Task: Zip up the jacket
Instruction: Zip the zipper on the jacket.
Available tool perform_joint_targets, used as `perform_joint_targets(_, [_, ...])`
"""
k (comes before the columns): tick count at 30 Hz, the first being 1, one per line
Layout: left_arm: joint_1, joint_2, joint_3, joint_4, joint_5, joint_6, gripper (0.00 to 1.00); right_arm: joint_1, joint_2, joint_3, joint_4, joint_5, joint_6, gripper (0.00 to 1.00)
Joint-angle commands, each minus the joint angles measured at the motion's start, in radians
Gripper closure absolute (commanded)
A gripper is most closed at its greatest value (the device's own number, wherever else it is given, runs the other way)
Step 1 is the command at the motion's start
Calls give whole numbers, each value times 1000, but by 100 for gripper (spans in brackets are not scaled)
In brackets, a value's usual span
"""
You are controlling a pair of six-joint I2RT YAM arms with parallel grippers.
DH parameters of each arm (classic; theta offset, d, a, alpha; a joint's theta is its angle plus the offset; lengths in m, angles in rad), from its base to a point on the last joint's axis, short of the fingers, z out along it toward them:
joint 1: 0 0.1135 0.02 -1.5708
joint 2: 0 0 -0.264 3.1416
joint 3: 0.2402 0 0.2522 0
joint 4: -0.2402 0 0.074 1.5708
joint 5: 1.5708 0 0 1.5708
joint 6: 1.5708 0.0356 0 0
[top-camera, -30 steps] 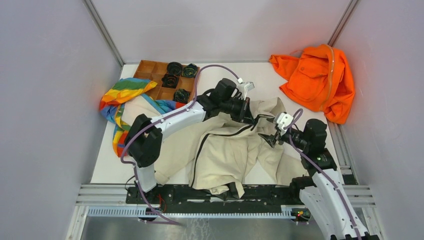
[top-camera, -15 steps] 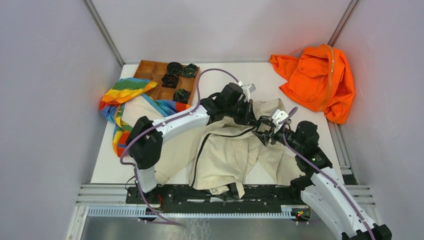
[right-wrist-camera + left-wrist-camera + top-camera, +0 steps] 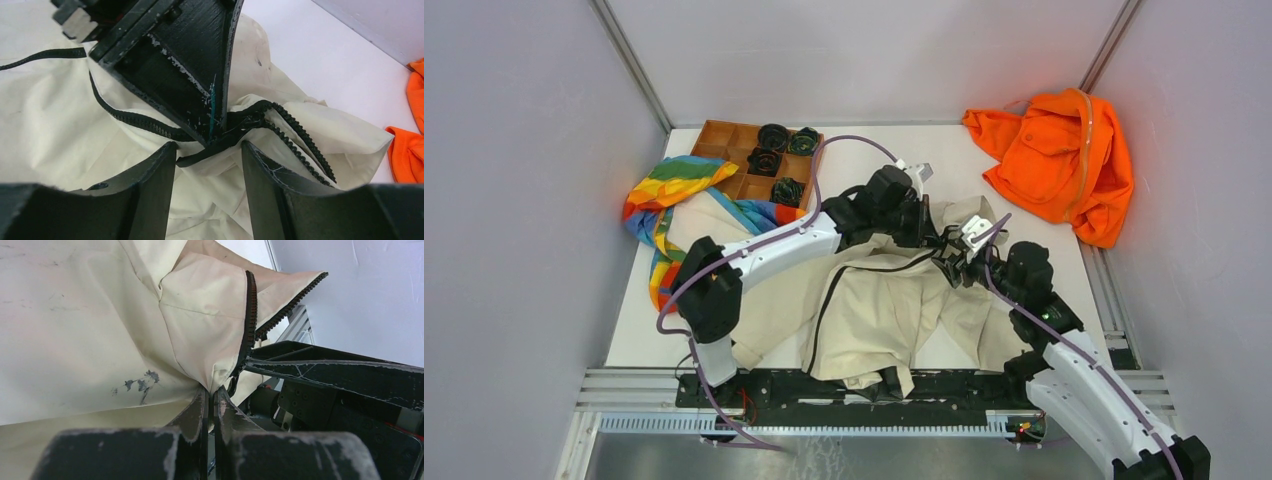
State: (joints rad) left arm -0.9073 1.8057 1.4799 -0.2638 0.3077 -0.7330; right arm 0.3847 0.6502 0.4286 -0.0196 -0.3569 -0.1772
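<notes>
The beige jacket (image 3: 864, 300) lies crumpled across the middle of the table, its dark zipper (image 3: 824, 300) undone. My left gripper (image 3: 934, 238) is shut on a corner of the jacket (image 3: 75, 330) beside the zipper teeth (image 3: 248, 325), with the fabric pinched between the fingertips (image 3: 211, 390). My right gripper (image 3: 959, 262) sits nose to nose with it. In the right wrist view my right gripper (image 3: 209, 147) is open, its jaws either side of a black zipper tape end (image 3: 200, 154) just below the left gripper's fingers (image 3: 175, 65). A second toothed zipper edge (image 3: 300, 130) curls to the right.
A wooden compartment tray (image 3: 724, 150) with black rolled items stands at the back left. A rainbow-striped cloth (image 3: 669, 190) lies beside it, partly under the jacket. An orange garment (image 3: 1059, 160) sits at the back right. Grey walls enclose the table, and a metal rail (image 3: 874, 385) runs along the near edge.
My right gripper has barely moved beside the left gripper, and its jaws have narrowed. The left gripper has shifted slightly, still holding the jacket.
</notes>
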Motion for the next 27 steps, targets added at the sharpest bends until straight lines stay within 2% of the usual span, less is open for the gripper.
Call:
perform_joint_targets(1, [-25, -42, 62, 13, -6, -51, 98, 6, 7, 8, 45, 77, -7, 45])
perform_joint_targets(14, [-25, -54, 71, -58, -67, 2, 98, 6, -19, 83, -56, 158, -97, 56])
perform_joint_targets(27, [-26, -65, 57, -72, -57, 11, 98, 5, -8, 101, -63, 191, -156, 82])
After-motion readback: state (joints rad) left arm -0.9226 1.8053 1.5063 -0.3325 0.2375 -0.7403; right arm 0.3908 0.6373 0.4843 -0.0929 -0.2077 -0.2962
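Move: The zipper pull lies almost at the right hand, between its open fingers, some 1 cm ahead and level with it sideways and in height. The slider is about 2 cm ahead, 1 cm right and 1 cm up; the cloth pinched by the other gripper is roughly 1 cm ahead and 2 cm left. From the left hand, the pull is about 1 cm ahead and 3 cm right, at the same height. Around the zipper pull the right fingers close from somewhat over half open to about a fifth, while that hand shifts about 2.5 cm right and 1.5 cm forward, lifts roughly 1 cm late on, and turns slightly clockwise, bringing its tips in line below the slider. The left hand stays put and keeps its pinch on the jacket beside the slider. ##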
